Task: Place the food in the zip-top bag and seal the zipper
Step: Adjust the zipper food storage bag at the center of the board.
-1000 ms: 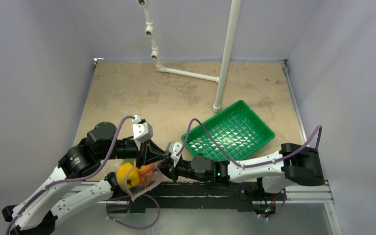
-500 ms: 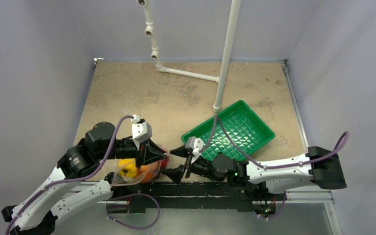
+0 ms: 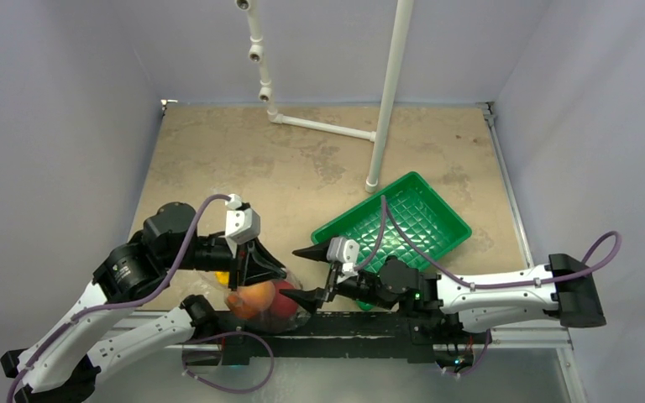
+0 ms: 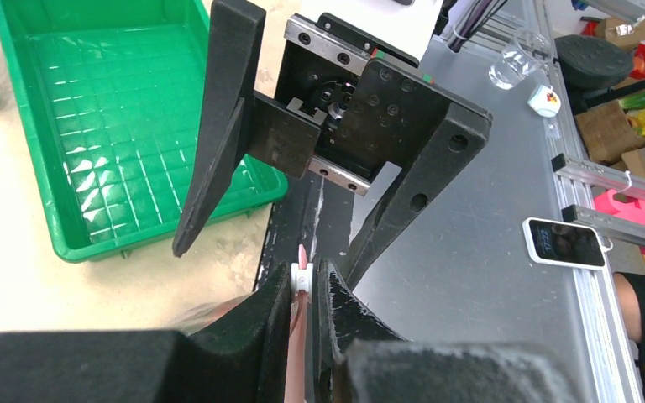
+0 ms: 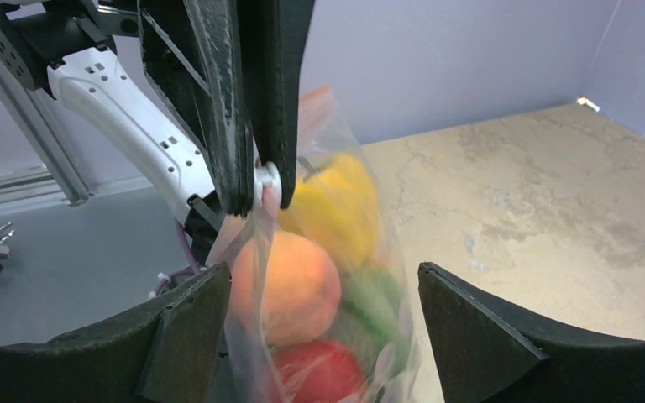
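The zip-top bag [image 3: 262,300] hangs at the table's near edge with the food inside: a peach [image 5: 290,290], a yellow pepper [image 5: 336,201], a red tomato [image 5: 319,374] and a green piece [image 5: 374,306]. My left gripper [image 3: 274,270] is shut on the zipper [image 4: 299,332], its fingertips [image 4: 273,290] pinching the pink strip right at the white slider [image 4: 301,277]. My right gripper [image 3: 294,273] stands open just right of the bag. In the right wrist view its fingers [image 5: 186,323] spread to either side of the hanging bag without touching it.
A green ribbed tray [image 3: 441,210] sits right of centre behind the right arm. A white pipe stand [image 3: 384,109] rises at the back. The black rail and grey floor lie below the near table edge.
My right gripper has opened, let go of the bag and drawn back to the right. The bag has swung down and now hangs from the left gripper alone.
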Robot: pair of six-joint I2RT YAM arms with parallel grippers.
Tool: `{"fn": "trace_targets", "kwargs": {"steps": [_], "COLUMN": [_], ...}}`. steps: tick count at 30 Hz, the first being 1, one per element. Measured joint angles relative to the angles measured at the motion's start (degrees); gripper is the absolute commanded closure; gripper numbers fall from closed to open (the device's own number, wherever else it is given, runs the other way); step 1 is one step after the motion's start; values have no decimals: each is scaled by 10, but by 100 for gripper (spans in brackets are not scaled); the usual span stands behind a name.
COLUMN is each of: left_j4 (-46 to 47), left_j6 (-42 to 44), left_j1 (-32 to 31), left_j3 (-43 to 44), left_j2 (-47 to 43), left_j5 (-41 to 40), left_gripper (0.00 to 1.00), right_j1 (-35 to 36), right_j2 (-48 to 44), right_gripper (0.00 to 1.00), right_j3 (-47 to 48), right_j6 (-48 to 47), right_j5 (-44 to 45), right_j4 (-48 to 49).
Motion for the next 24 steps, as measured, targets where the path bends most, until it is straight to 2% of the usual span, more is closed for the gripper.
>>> {"fn": "trace_targets", "kwargs": {"steps": [5, 9, 18, 24], "left_j4": [-5, -5, -7, -7], "left_j6": [0, 0, 1, 6], "left_j1": [0, 0, 0, 0], "left_j3": [5, 5, 4, 2], "left_j2": [2, 2, 2, -2], "left_j5": [9, 13, 14, 3], "left_gripper": [100, 100, 100, 100], "right_j1": [0, 0, 0, 0], "right_j2": [27, 54, 96, 102], "right_gripper": [29, 44, 100, 100], "right_j3": [32, 43, 52, 53], "right_j6": [-37, -49, -57, -56], "right_j5": [-16, -29, -31, -28], "right_j4": [-2, 10, 29, 42]}}
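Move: The zipper strip of the bag, just under the slider my left fingers are still pinching, is about 4 cm to the left of my open right hand and roughly level with it; it lies only 1 cm right of my left hand point and some 2 cm lower. From my right hand, the tomato hangs in the bag about 4 cm left, 4 cm back and 12 cm below. The peach is some 7 cm left, 3 cm back and 8 cm down, and the green tray about 23 cm right, 5 cm ahead and 20 cm down. With my left hand holding the slider nearly still, I bring my right hand about 4 cm left to the zipper strip, rising about 1 cm and then sinking a little more than that. On the way I close its wide-open fingers fully, pinching the strip right beside and just below my left fingertips. ##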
